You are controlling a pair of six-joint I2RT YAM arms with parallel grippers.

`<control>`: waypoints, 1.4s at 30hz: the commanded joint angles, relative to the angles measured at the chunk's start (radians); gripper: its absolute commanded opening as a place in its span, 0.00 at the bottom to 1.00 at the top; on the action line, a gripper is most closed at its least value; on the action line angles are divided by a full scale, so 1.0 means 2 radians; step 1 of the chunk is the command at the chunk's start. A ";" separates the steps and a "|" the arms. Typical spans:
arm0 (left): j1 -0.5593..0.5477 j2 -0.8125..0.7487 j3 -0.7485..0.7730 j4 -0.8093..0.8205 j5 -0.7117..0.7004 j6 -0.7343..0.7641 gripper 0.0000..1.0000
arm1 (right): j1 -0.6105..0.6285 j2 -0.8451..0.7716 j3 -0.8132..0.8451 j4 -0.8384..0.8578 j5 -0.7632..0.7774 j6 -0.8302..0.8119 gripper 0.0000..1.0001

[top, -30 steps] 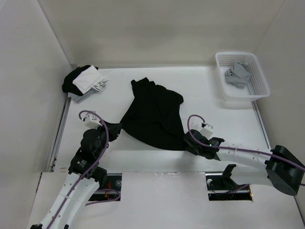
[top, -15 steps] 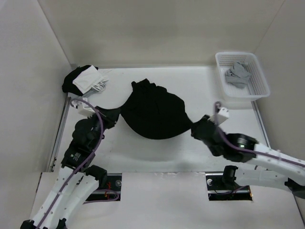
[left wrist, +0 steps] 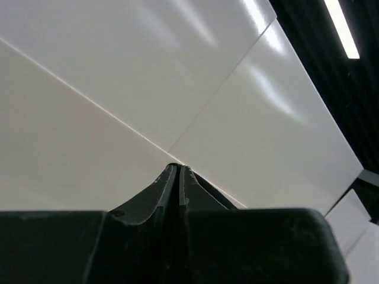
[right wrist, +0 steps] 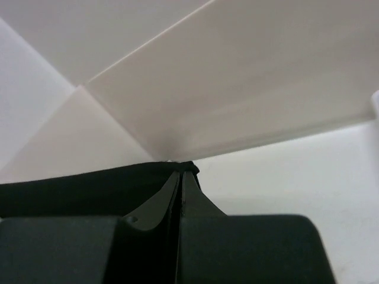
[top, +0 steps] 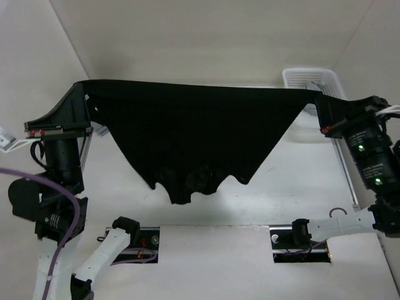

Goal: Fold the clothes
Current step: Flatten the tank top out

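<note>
The clothes, a plain black T-shirt (top: 194,131), hang in the air, stretched wide between both raised arms. The top edge is taut and the lower edge droops in uneven points over the table. My left gripper (top: 81,89) is shut on the shirt's upper left corner. My right gripper (top: 316,100) is shut on its upper right corner. In the right wrist view the gripper (right wrist: 180,173) is shut, with black fabric (right wrist: 77,189) bunched at the fingertips and running off to the left. In the left wrist view the gripper (left wrist: 179,167) is shut and points up at the white walls; hardly any cloth shows there.
A white plastic basket (top: 300,75) stands at the back right, partly hidden behind the shirt and the right arm. White walls close in the left, back and right sides. The white table (top: 294,181) lies below the hanging shirt.
Both arms have risen from the table, each with a corner, and spread apart. The shirt went from a crumpled heap to a wide hanging sheet. The right gripper closed on its corner at the start.
</note>
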 commanded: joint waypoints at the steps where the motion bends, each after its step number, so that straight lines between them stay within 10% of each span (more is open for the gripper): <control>1: 0.009 0.068 0.001 0.021 -0.017 0.035 0.01 | -0.059 0.039 -0.041 0.216 -0.046 -0.228 0.01; 13: 0.082 0.288 -0.038 0.056 0.002 -0.034 0.00 | -0.535 0.234 0.022 0.000 -0.512 0.132 0.00; 28: 0.082 0.296 0.086 0.056 0.020 -0.012 0.00 | -0.605 0.413 0.367 -0.112 -0.593 0.151 0.03; 32: 0.079 0.263 0.054 0.058 0.019 -0.001 0.00 | -0.603 0.354 0.276 -0.104 -0.599 0.151 0.03; 42: 0.063 0.039 -0.294 0.037 0.002 -0.035 0.01 | -0.547 0.051 -0.300 0.053 -0.581 0.179 0.03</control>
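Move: Both hands already hold the tank top high and stretched between them. The clear middle of the table lies about 19 cm ahead, 22 cm right and 59 cm below the left hand; from the right hand it is 19 cm ahead, 25 cm left and 56 cm below. The clothes pile sits some 31 cm ahead and 9 cm left of the left hand, the white basket about 34 cm ahead and 16 cm right of the right hand, both far below. Forward and down in a fast sweep, both hands swing the tank top out over the table by about 30 cm, the left sinking much more and tipping its fingers down. They then draw back while lifting, and at the end sink steeply, still coming back towards the base. Both grippers keep their pinch on the cloth. ##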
